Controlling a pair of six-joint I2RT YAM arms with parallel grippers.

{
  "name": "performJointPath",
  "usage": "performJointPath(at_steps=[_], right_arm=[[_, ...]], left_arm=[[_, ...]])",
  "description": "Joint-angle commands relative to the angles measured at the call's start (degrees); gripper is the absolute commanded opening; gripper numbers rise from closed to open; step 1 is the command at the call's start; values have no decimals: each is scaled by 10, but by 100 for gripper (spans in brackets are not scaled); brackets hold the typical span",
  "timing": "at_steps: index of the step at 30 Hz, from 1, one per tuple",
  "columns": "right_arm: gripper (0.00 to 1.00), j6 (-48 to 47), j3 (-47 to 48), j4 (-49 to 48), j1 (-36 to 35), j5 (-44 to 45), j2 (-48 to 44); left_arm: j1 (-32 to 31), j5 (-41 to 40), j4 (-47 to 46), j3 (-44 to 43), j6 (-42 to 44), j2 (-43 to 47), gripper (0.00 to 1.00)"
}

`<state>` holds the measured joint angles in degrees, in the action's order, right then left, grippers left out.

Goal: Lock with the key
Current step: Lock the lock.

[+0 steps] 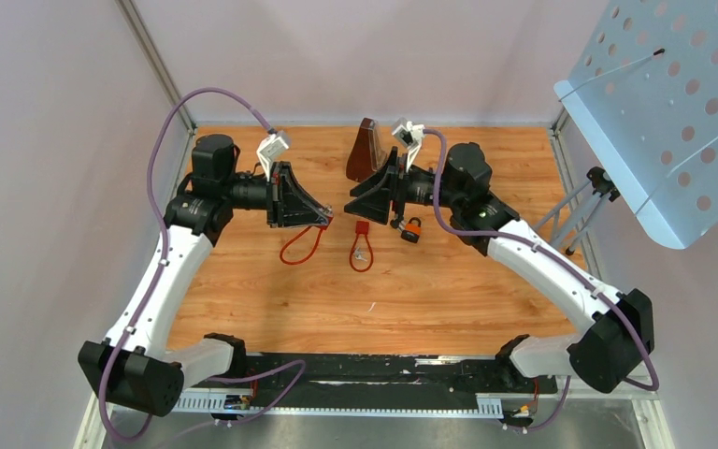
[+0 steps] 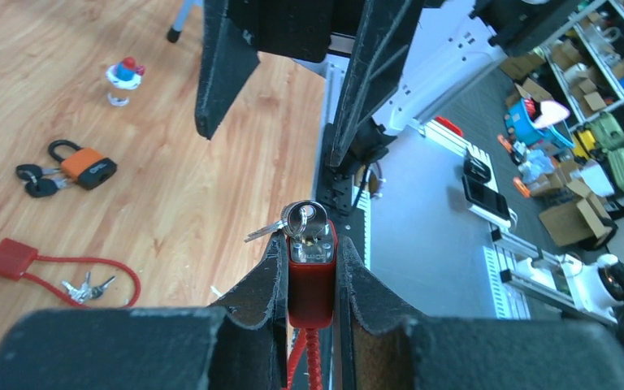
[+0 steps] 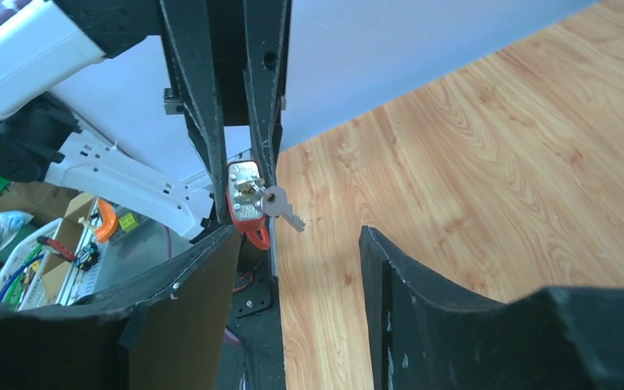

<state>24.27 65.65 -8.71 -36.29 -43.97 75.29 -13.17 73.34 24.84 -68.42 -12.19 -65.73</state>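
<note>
My left gripper (image 2: 312,244) is shut on the red body of a cable lock (image 2: 312,284), held above the wooden table. A silver key (image 2: 305,219) sits in the lock's end face, and a spare key (image 2: 262,231) hangs off its ring. The lock's red cable loop (image 1: 301,245) droops below the left gripper (image 1: 327,217). My right gripper (image 3: 301,244) stands open, facing the lock (image 3: 244,203) and the dangling key (image 3: 283,207) from a short way off, touching neither. From above, the right gripper (image 1: 353,195) points left at the left one.
A second red cable lock (image 1: 362,245) with keys lies mid-table. An orange padlock (image 1: 413,228) with black-headed keys lies under the right wrist. A brown wedge-shaped object (image 1: 365,150) stands at the back. A small red-capped bottle (image 2: 123,77) stands beyond the padlock (image 2: 88,166).
</note>
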Motion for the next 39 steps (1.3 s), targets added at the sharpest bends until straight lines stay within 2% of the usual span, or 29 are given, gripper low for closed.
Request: performJointPath(at_steps=[1, 10, 15, 22, 30, 32, 34, 35, 39], right_arm=[[56, -13, 31, -58, 1, -65, 12], [43, -80, 53, -119, 0, -214, 37], [42, -88, 95, -109, -13, -243, 72], [41, -98, 119, -97, -35, -236, 99], [26, -89, 132, -96, -46, -246, 113], [17, -88, 133, -96, -48, -242, 114], [3, -86, 134, -92, -49, -240, 114], [0, -86, 134, -88, -49, -237, 113], [0, -85, 129, -78, -49, -232, 111]], left_arm=[[-4, 74, 1, -15, 25, 19, 0], [-11, 115, 1, 1, 16, 20, 0], [-14, 122, 1, 7, 5, 23, 0], [-15, 122, 1, 10, 1, 29, 0], [-15, 121, -1, 13, -1, 28, 0], [-16, 120, -1, 15, -1, 28, 0], [-15, 116, -1, 15, -1, 28, 0], [-15, 115, -1, 15, -2, 29, 0], [-15, 112, -1, 13, -2, 27, 0]])
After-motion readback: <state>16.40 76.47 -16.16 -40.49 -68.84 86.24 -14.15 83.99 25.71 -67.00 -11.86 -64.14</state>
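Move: The key standing in the red lock, which the left fingers already hold, lies about 4 cm left of the open right hand, 1 cm back and 1 cm up. It is some 3 cm to the right of the left hand, level with it. From the right hand, the other red lock lies on the table about 12 cm ahead, 3 cm right and 33 below; the orange padlock lies 12 ahead, 13 right and as low. Right hand goes back 5 cm and left 4, turning 30° counter-clockwise, and pinches the key as left draws back. ##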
